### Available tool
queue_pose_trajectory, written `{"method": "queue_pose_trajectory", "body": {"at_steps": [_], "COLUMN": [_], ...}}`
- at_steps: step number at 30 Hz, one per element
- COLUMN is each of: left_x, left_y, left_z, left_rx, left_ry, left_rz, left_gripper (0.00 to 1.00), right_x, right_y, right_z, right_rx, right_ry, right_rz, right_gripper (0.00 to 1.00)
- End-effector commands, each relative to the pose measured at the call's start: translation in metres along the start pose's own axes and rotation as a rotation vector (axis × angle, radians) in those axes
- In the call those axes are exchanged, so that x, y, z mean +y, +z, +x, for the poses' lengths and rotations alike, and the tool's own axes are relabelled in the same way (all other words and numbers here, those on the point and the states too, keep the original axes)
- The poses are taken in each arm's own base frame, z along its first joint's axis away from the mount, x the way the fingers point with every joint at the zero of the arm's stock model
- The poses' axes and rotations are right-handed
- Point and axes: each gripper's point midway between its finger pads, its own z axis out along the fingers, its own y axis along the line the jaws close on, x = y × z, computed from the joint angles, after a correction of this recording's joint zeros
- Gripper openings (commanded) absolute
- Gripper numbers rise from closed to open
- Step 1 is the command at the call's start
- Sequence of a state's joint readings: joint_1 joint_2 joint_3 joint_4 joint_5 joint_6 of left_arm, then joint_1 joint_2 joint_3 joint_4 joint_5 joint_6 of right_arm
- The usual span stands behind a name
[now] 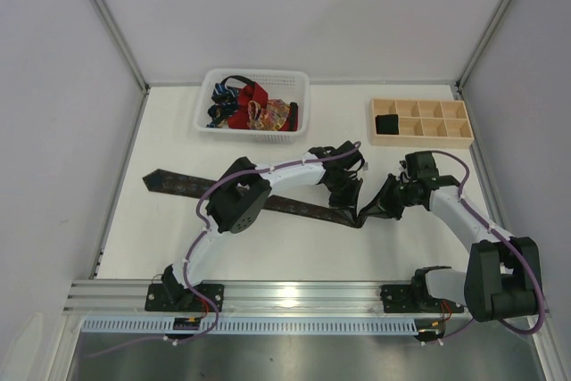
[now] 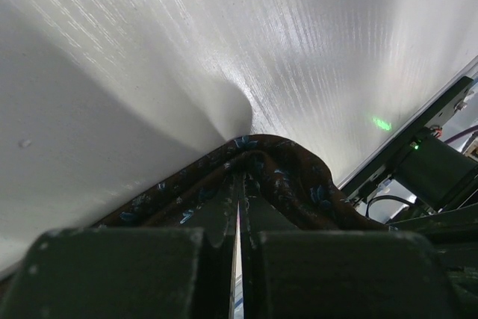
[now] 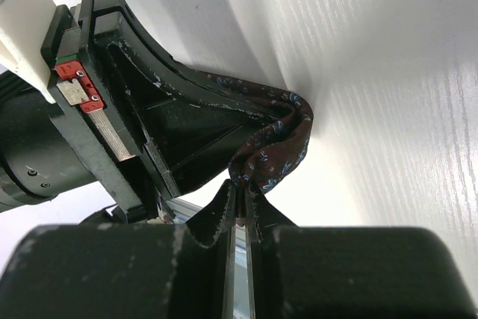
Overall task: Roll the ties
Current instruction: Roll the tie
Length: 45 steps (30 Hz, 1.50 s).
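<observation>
A dark brown tie [image 1: 178, 183] with a fine blue pattern lies stretched across the table from the left to the middle. Its right end is bunched up between my two grippers. My left gripper [image 1: 348, 202] is shut on that end, and the fabric [image 2: 287, 177] humps over its fingertips. My right gripper [image 1: 371, 211] meets it from the right and is shut on the same fold of tie [image 3: 278, 153]. In the right wrist view the left gripper [image 3: 160, 128] stands close behind the fold. More ties, a red one [image 1: 245, 106] among them, lie heaped in the basket.
The white mesh basket [image 1: 254, 73] stands at the back left of the table. At the back right a pale wooden tray [image 1: 419, 142] with square compartments holds one dark rolled bundle [image 1: 387, 122]. Grey walls enclose the table; a metal rail [image 1: 294, 296] runs along the near edge.
</observation>
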<state>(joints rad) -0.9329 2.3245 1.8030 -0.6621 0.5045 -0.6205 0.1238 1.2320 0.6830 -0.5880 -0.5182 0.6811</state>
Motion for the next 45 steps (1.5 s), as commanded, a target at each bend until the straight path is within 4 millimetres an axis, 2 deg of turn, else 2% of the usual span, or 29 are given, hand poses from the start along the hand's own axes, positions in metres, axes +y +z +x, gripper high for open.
{"method": "queue_pose_trajectory", "body": {"at_steps": [1,9,15,20,23,25,28,33,38,40,45], "left_x": [-0.025,-0.039,-0.043,-0.034,-0.029,-0.019,-0.001,0.018,0.034,0.031,0.044], "left_y": [-0.021,-0.024,-0.018,-0.011,-0.013,-0.021,-0.044,-0.081,-0.091,-0.099,-0.098], "left_z": [-0.001,-0.007,-0.007,-0.006,-0.008,-0.017,-0.031,-0.038,-0.02,-0.018,-0.005], "left_rx": [-0.024,-0.039,-0.031,-0.021,-0.028,-0.045,-0.1,-0.154,-0.152,-0.175,-0.161], "left_ry": [0.026,0.012,0.009,0.006,0.018,0.014,0.018,0.055,0.044,0.043,0.029], "left_rz": [0.054,0.1,0.12,0.094,0.072,0.05,0.002,-0.067,-0.08,-0.069,-0.081], "left_gripper": [0.01,0.0,0.0,0.0,0.0,0.0,0.0,0.0,0.0,0.0,0.0], "right_x": [0.005,0.002,0.002,0.002,0.003,0.002,0.003,0.006,0.014,0.014,0.025], "right_y": [-0.003,-0.002,0.0,0.003,0.005,0.006,0.008,0.012,0.016,0.019,0.023], "right_z": [-0.004,0.0,0.001,0.001,0.0,0.001,0.0,-0.001,0.0,0.0,0.001], "right_rx": [-0.021,-0.016,-0.007,-0.004,-0.004,-0.003,-0.004,0.005,0.01,0.014,0.02], "right_ry": [-0.008,0.001,0.002,0.001,0.0,0.0,-0.003,-0.008,-0.033,-0.039,-0.062], "right_rz": [-0.001,0.001,-0.006,-0.007,-0.004,-0.002,0.001,0.007,0.015,0.028,0.024], "right_gripper": [0.0,0.0,0.0,0.0,0.0,0.0,0.0,0.0,0.0,0.0,0.0]}}
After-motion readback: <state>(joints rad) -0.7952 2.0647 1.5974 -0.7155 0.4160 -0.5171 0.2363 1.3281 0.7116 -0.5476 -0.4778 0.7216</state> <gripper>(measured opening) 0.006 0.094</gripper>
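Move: The tie's fold wraps the tips of the left hand's shut fingers, its middle about 1 cm ahead and 1 cm to their right, level with them. The right hand grips the turned-back short end; from it the fold lies about 2 cm ahead, straight in line sideways and some 2 cm below. From the left hand, the tie's wide end is roughly 55 cm left and 11 cm ahead, the divided tray about 30 cm ahead and 25 cm right. Barely shifting at first, with the shut fingertips still in the fold, the left hand then sweeps left and forward and lifts, coming free and ending about 8 cm left, 4 cm farther out and 4 cm higher. The right hand keeps its pinch on the short end and late on eases some 2 cm left and a little down, over the tie's strip. ##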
